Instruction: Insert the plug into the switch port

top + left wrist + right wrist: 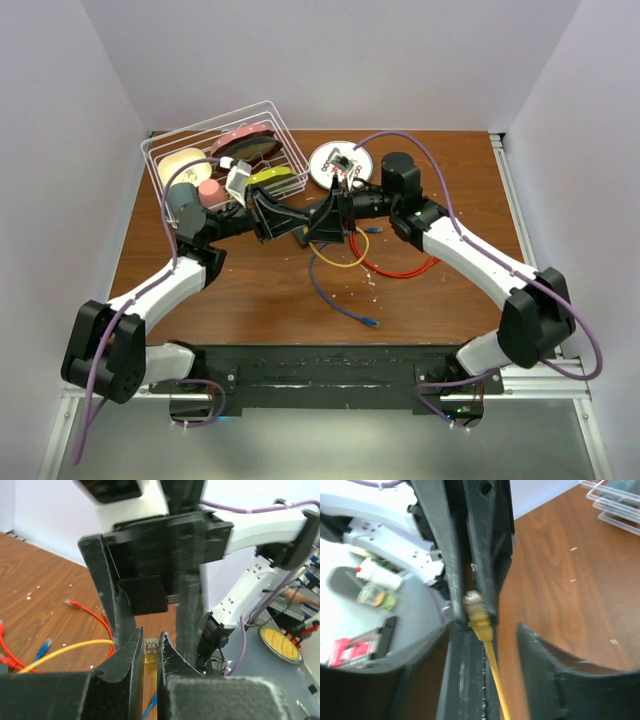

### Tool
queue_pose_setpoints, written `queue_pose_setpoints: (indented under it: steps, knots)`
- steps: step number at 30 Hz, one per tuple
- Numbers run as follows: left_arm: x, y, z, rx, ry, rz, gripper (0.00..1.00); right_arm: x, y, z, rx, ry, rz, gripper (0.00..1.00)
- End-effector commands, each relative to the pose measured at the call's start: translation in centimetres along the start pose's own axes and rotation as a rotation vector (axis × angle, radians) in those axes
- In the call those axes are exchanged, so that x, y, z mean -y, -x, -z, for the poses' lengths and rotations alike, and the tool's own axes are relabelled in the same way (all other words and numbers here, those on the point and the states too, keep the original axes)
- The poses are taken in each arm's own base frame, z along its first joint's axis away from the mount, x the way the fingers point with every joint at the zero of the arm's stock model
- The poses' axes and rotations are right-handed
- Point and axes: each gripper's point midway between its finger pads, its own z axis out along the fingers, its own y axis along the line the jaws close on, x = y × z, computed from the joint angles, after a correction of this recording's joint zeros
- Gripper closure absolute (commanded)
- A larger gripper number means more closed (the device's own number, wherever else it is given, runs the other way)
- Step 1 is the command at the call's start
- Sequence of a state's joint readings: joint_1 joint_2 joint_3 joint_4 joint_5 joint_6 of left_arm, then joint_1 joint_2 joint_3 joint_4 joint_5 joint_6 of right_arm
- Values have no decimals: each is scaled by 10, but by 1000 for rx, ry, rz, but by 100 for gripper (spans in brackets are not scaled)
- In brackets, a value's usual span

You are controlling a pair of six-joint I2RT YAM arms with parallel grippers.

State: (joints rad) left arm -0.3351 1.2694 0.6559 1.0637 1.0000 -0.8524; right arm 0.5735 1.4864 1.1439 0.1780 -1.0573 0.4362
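A yellow plug (151, 652) on a yellow cable (337, 264) is pinched between the fingers of my left gripper (151, 641), which is shut on it. In the right wrist view the same plug (479, 611) sticks out between the left gripper's black fingers (487, 540). My right gripper (482, 630) stands open around them, its fingers apart on either side and touching nothing. Both grippers meet above the middle of the table, left gripper (303, 222) facing right gripper (332, 214). The switch shows partly beneath the grippers in the top external view.
A white wire basket (170, 150) with plates stands at the back left. A round white plate (325, 165) lies behind the grippers. A red cable (400, 268) and a purple cable with a blue plug (370, 322) lie on the brown table (450, 200).
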Motion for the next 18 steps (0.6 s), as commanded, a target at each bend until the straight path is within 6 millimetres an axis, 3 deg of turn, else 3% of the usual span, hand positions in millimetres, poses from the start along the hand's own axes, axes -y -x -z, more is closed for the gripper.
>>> queue_pose_setpoints:
  steps: [1, 4, 5, 11, 18]
  knots:
    - [-16, 21, -2, 81, 161, -53, 100, -14, 49, 22, 101, -221, 170, 20]
    - [-41, 27, 6, 118, 351, -13, 100, -8, 60, 34, 135, -355, 188, 14]
    - [-44, 27, 9, 123, 393, 11, 100, 4, 69, 42, 169, -459, 190, 13]
    - [-75, 32, 24, 183, 634, 173, 100, 30, 69, 54, 211, -735, 203, 13]
    - [-82, 32, 31, 233, 712, 269, 100, 38, 56, 21, 124, -815, 251, 18]
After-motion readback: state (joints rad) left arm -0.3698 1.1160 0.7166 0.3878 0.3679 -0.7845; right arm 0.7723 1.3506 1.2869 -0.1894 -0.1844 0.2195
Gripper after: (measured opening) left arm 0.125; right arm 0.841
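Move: Roughly 16 cm ahead of the left hand, some 3 cm to its right and 24 cm below, lies the switch; that hand already has the yellow plug. From the right hand, whose fingers are already parting round the cable, the switch is about 17 cm ahead, 2 cm right and 22 cm down. The blue plug lies some 17 cm to the right of the switch and 3 cm nearer; the white plate sits 21 cm beyond it, 8 cm farther right. Keeping its pinch on the yellow plug, the left hand draws it out from between the opening right fingers, forward about 8 cm, somewhat left and lastly down, swinging some 35 degrees counter-clockwise and tipping down towards the switch. The right hand opens wider and lifts forward and rightward clear of the cable, then sinks and comes back left, turning clockwise with its fingers dipping. ##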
